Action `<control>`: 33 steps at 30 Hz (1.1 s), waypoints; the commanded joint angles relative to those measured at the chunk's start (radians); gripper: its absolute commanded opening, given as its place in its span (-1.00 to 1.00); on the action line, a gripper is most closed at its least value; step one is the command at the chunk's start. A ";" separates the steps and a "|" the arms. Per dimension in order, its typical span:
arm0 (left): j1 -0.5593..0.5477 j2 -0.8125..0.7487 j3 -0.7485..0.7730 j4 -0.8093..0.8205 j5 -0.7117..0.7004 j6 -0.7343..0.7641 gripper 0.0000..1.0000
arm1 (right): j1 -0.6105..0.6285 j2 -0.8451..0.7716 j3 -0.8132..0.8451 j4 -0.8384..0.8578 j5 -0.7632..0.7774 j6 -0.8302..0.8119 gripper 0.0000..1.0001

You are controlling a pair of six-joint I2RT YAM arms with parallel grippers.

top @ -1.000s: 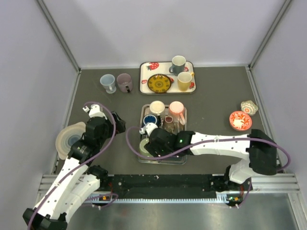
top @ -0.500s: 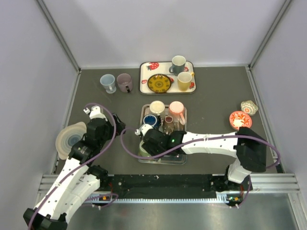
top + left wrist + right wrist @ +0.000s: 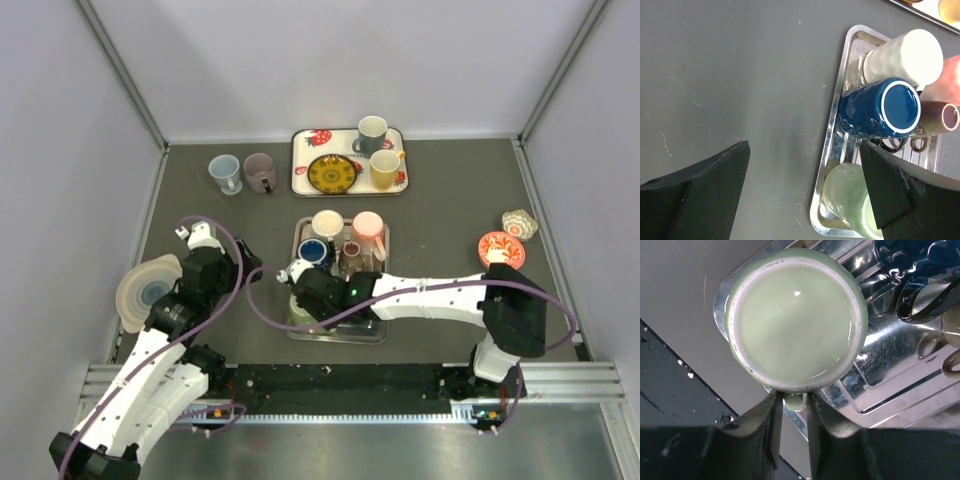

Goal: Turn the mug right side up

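Observation:
A pale green mug [image 3: 795, 320] stands upside down in the near left corner of a metal tray [image 3: 720, 300], its base facing the right wrist camera. My right gripper [image 3: 795, 404] is down over it, and its fingers [image 3: 774, 415] press on both sides of the mug's small handle [image 3: 795, 401]. From above, the right gripper [image 3: 305, 290] hides most of the mug [image 3: 296, 312]. My left gripper [image 3: 805, 150] hangs open over the bare table just left of the tray [image 3: 832, 150], with the green mug [image 3: 850, 200] beside its right finger. It holds nothing.
The tray also holds an upturned blue mug [image 3: 880, 107], a white one [image 3: 902, 57], a pink one [image 3: 950, 80] and a small brown cup [image 3: 940, 117]. A strawberry tray [image 3: 302, 170] with crockery is at the back. Two mugs [image 3: 225, 172] stand back left, bowls [image 3: 500, 250] right, stacked dishes [image 3: 148, 290] left.
My right gripper has shifted a little left over the green mug, and its jaws have closed in from wide open onto the handle. The left arm has barely moved.

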 commanded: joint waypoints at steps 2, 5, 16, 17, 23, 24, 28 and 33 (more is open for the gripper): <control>-0.001 -0.008 -0.009 0.026 -0.003 -0.006 0.92 | 0.011 0.026 0.050 0.040 -0.019 -0.002 -0.79; -0.001 -0.014 -0.011 0.026 -0.004 -0.006 0.91 | 0.011 0.016 0.041 0.038 -0.015 0.007 -1.00; -0.001 -0.017 0.060 0.032 -0.017 0.006 0.89 | 0.026 -0.296 0.036 -0.029 0.019 0.028 -1.00; -0.001 -0.014 0.073 0.033 -0.018 0.008 0.89 | 0.026 -0.308 0.041 -0.040 0.021 0.028 -1.00; -0.003 0.000 0.075 0.053 0.008 -0.003 0.86 | 0.028 -0.360 -0.010 -0.048 0.035 0.048 -1.00; -0.001 0.000 0.074 0.055 0.012 -0.007 0.86 | 0.026 -0.368 -0.020 -0.025 0.039 0.062 -1.00; -0.001 -0.038 0.067 0.061 0.032 -0.026 0.86 | 0.028 -0.493 -0.102 0.068 0.094 0.102 -1.00; -0.001 -0.116 0.072 0.108 0.072 -0.024 0.87 | -0.064 -0.644 -0.163 0.168 0.046 0.181 -1.00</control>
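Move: The upside-down green mug is right at my right hand: its handle already sits between my half-closed fingers, and its middle is about 4 cm ahead and 4 cm to the left, roughly level. The blue mug stands about 14 cm ahead and 2 cm left, the little brown mug about 15 cm ahead and 6 cm right. From my left hand, the green mug is some 13 cm right, 8 cm back and 9 cm lower. I shut my right fingers on the green mug's handle, then lift the mug about 10 cm from the tray and swing it some 5 cm to the right, rolling the wrist roughly 15 degrees so the hand's left side comes up. Late on, my left hand, empty and open, rises 3 to 4 cm. ##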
